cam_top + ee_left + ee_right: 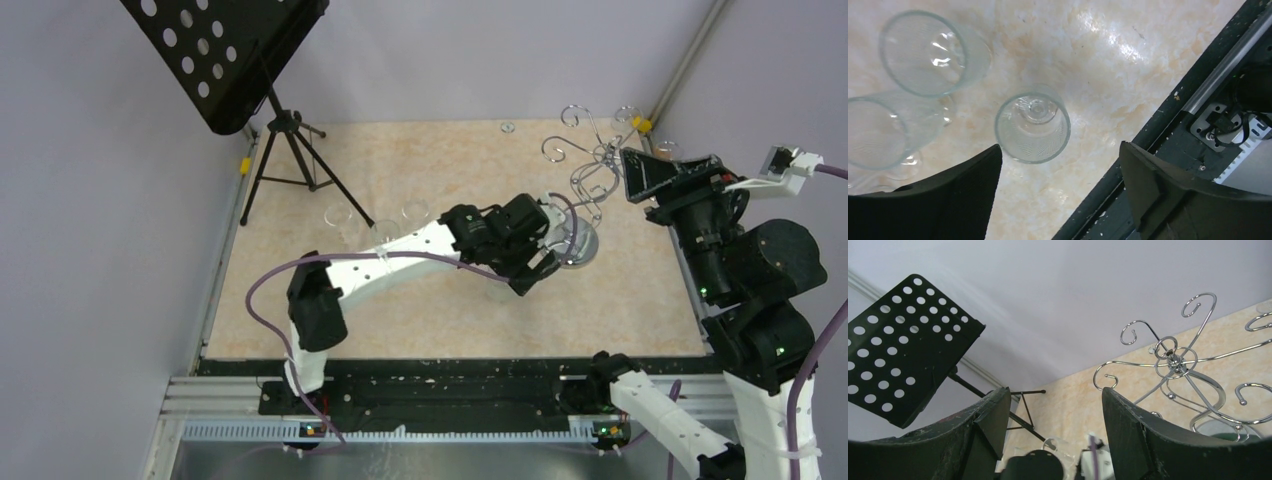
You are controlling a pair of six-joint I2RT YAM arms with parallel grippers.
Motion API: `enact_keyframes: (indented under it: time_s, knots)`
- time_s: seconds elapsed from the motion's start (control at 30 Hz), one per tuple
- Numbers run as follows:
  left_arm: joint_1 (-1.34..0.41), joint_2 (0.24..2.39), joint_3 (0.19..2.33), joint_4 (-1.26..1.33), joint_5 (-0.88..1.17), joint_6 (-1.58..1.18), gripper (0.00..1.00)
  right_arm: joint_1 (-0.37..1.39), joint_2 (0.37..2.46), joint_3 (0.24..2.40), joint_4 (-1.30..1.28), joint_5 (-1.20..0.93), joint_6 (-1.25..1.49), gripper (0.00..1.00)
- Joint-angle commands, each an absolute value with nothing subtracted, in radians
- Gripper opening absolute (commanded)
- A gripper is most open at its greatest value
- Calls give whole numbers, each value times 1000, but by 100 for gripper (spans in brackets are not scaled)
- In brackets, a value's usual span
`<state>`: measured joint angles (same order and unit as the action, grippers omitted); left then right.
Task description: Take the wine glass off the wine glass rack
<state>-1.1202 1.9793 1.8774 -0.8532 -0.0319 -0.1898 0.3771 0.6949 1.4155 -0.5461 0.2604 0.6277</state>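
Observation:
The wine glass rack (592,165), chrome wire with curled arms, stands at the back right on its round mirrored base (580,246); in the right wrist view the rack's (1173,360) arms that show carry nothing. A clear wine glass (1033,129) stands upright on the table, below and just ahead of my left gripper (1060,147), whose jaws are wide apart and touch nothing. That left gripper (535,262) hovers beside the rack's base. My right gripper (648,178) is open and empty, raised just right of the rack; between its fingers (1055,390) I see the table.
Two more glasses (928,52) (880,132) stand left of the first. Other clear glasses (340,214) (414,211) stand mid-table. A black perforated music stand (225,60) on a tripod (300,165) fills the back left. The table's black front rail (1168,115) runs close by.

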Motion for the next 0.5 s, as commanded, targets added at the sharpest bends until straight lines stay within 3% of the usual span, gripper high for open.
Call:
enact_keyframes:
  time_s: [0.0, 0.37, 0.47]
  knots:
    - [-1107, 1813, 1882, -850, -93, -176, 93, 382, 694, 1435, -548, 257, 605, 68]
    - [-1060, 1531, 1777, -902, -557, -240, 98, 382, 694, 1462, -610, 327, 529, 69]
    - [-1059, 1411, 1682, -855, -597, -185, 98, 381, 688, 1466, -657, 355, 491, 69]
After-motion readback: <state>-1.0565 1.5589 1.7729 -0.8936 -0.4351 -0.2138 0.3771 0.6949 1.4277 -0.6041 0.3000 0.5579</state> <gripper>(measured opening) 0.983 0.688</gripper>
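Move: The wine glass just set down stands upright below the left hand, its middle about 4 cm left, 2 cm ahead and some 10 cm down. A second glass is roughly 9 cm ahead and 5 cm left of the hand, a third about 10 cm ahead and 12 cm left; the rack base lies some 12 cm ahead and 8 cm right. From the idle right hand the set-down glass is about 8 cm left, 3 cm ahead and 43 cm below. The left hand, already off the glass, climbs away from it almost straight up at first, then swings ever more to its left and a little forward over the glass, ending about 14 cm higher and 12 cm farther left. As it goes, the fingers spread from mostly open to fully open, and the wrist swings the downward-pointing fingers forward and counter-clockwise by some 30 degrees, holding nothing. ##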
